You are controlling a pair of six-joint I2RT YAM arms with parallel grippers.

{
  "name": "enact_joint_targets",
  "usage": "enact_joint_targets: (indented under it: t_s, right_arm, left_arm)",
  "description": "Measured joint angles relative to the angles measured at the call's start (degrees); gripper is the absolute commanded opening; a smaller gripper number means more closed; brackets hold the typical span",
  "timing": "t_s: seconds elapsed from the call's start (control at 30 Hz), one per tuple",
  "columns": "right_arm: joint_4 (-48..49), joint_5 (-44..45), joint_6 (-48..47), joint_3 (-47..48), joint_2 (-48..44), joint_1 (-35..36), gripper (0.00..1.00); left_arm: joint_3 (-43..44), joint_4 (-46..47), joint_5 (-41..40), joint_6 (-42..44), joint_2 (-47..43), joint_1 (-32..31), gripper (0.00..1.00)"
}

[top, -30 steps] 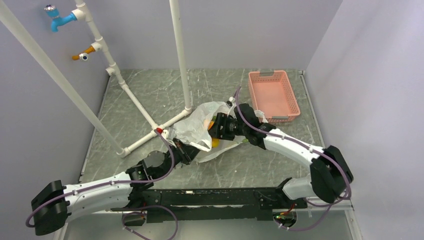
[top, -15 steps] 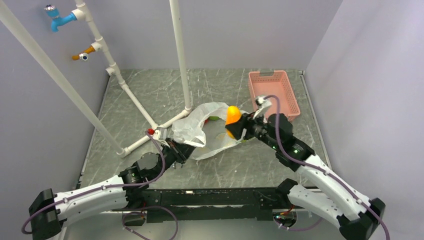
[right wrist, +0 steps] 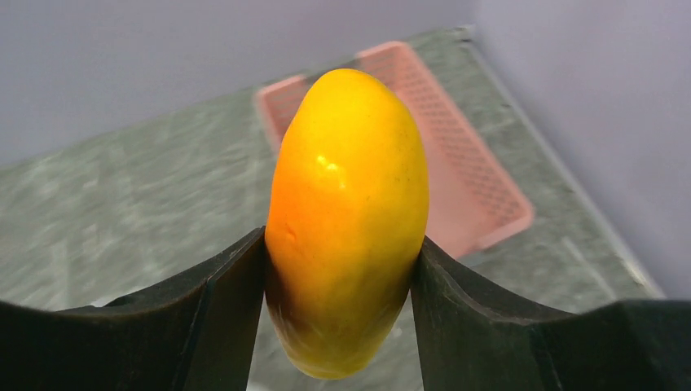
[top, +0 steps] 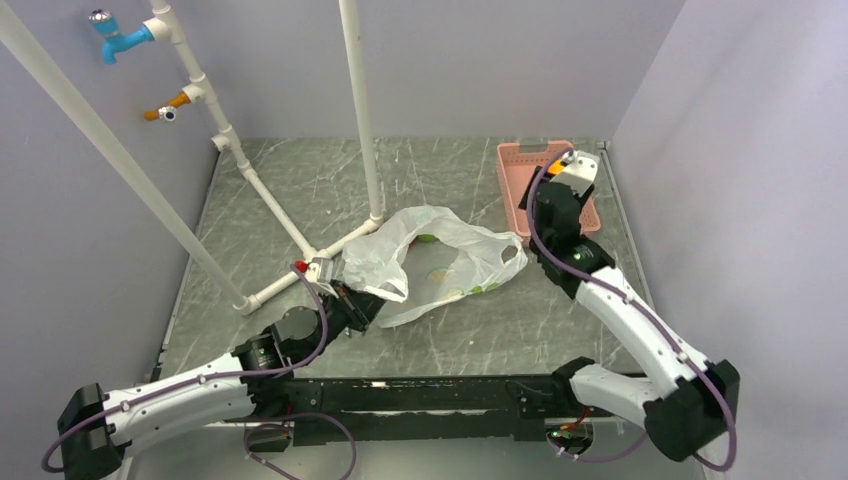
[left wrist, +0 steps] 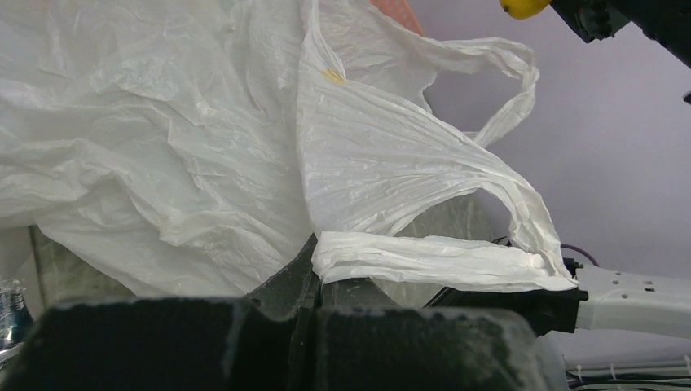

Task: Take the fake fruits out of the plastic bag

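Observation:
The plastic bag lies crumpled in the middle of the table, its mouth towards the right. My left gripper is shut on its near left edge; the left wrist view shows the film pinched between the shut fingers. My right gripper is raised over the near end of the pink basket, shut on the orange-yellow mango, which stands upright between the fingers. The mango's tip also shows in the left wrist view. A green spot, perhaps the apple, shows through the bag. The red fruit is hidden.
The pink slotted basket stands at the back right, also in the right wrist view. White pipes run across the left half, with an upright post just behind the bag. Walls close in the sides.
My right gripper has drawn the mango out of the bag, lifted it and carried it back right over the basket. The bag has spread flatter. My left gripper still holds the bag's edge.

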Motion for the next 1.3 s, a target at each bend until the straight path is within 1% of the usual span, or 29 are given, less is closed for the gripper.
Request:
enact_joint_targets:
  t_s: [0.1,0.2,0.33,0.4,0.5,0.63,0.8,0.9,1.0,1.1,1.2,1.3]
  right_arm:
    - [1.2,-1.4,0.2,0.5,5.3,-8.8,0.0]
    - [1.8,-7.5,0.6,2.5,12.0,-17.7,0.0]
    - [1.8,-16.9,0.7,10.2,24.6,-25.6,0.0]
    - [1.7,-22.2,0.2,14.1,31.0,-28.0,0.0]
    - [-1.2,-29.8,-1.6,21.0,40.7,-29.9,0.0]
    - [-6.8,-38.9,-5.0,31.3,52.9,-29.9,0.0]
    - [-12.6,-45.8,-7.8,37.8,60.4,-29.5,0.0]
    - [-14.6,-48.9,-9.2,40.1,62.5,-29.5,0.04]
    - [-15.6,-51.3,-10.1,41.3,63.5,-29.5,0.11]
    - [-15.7,-53.2,-10.8,41.8,64.4,-29.5,0.23]
    - [-15.7,-54.5,-11.5,43.1,66.3,-29.5,0.43]
    - [-16.2,-55.1,-11.9,44.3,67.7,-29.5,0.58]
  left_arm:
    - [0.0,-3.2,-0.6,0.0,-1.2,0.0,0.0]
    - [0.3,-6.4,-1.3,-0.1,-3.0,0.0,0.0]
    - [1.1,-9.4,-2.1,-0.2,-4.8,0.0,0.0]
    - [1.3,-10.4,-2.5,-0.5,-5.5,0.0,0.0]
    - [1.6,-11.5,-2.7,-1.3,-5.7,0.0,0.0]
    - [1.8,-12.0,-2.7,-1.7,-5.2,0.0,0.0]
    - [3.6,-13.3,-2.7,-1.7,-3.0,0.0,0.0]
    - [4.7,-13.6,-2.7,-1.8,-1.9,0.0,0.0]
    - [4.9,-13.7,-2.7,-1.8,-1.3,0.0,0.0]
    - [4.9,-14.1,-2.7,-1.8,-1.1,0.0,0.0]
    - [5.1,-14.4,-2.7,-2.2,-0.8,0.0,0.0]
    - [5.7,-14.9,-2.7,-2.6,-0.2,0.0,0.0]
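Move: The right hand, already gripping the yellow-orange fruit, has the middle of the pink basket about 21 cm ahead, 8 cm to its right and roughly 28 cm below. The opened plastic bag is some 20 cm to this hand's left, about 4 cm back and 26 cm below. From the left hand, shut on a bag handle, the basket is around 37 cm ahead, 36 cm to the right and 17 cm lower. Lower the right gripper about 25 cm into the pink basket while reaching some 19 cm forward: swing right first, then curve back left towards the basket's left wall, slowing near the end. Tip the fingers down about 40 degrees, ending turned counter-clockwise, and keep the yellow-orange fruit pinched. Let the left gripper keep its hold on the bag handle. ##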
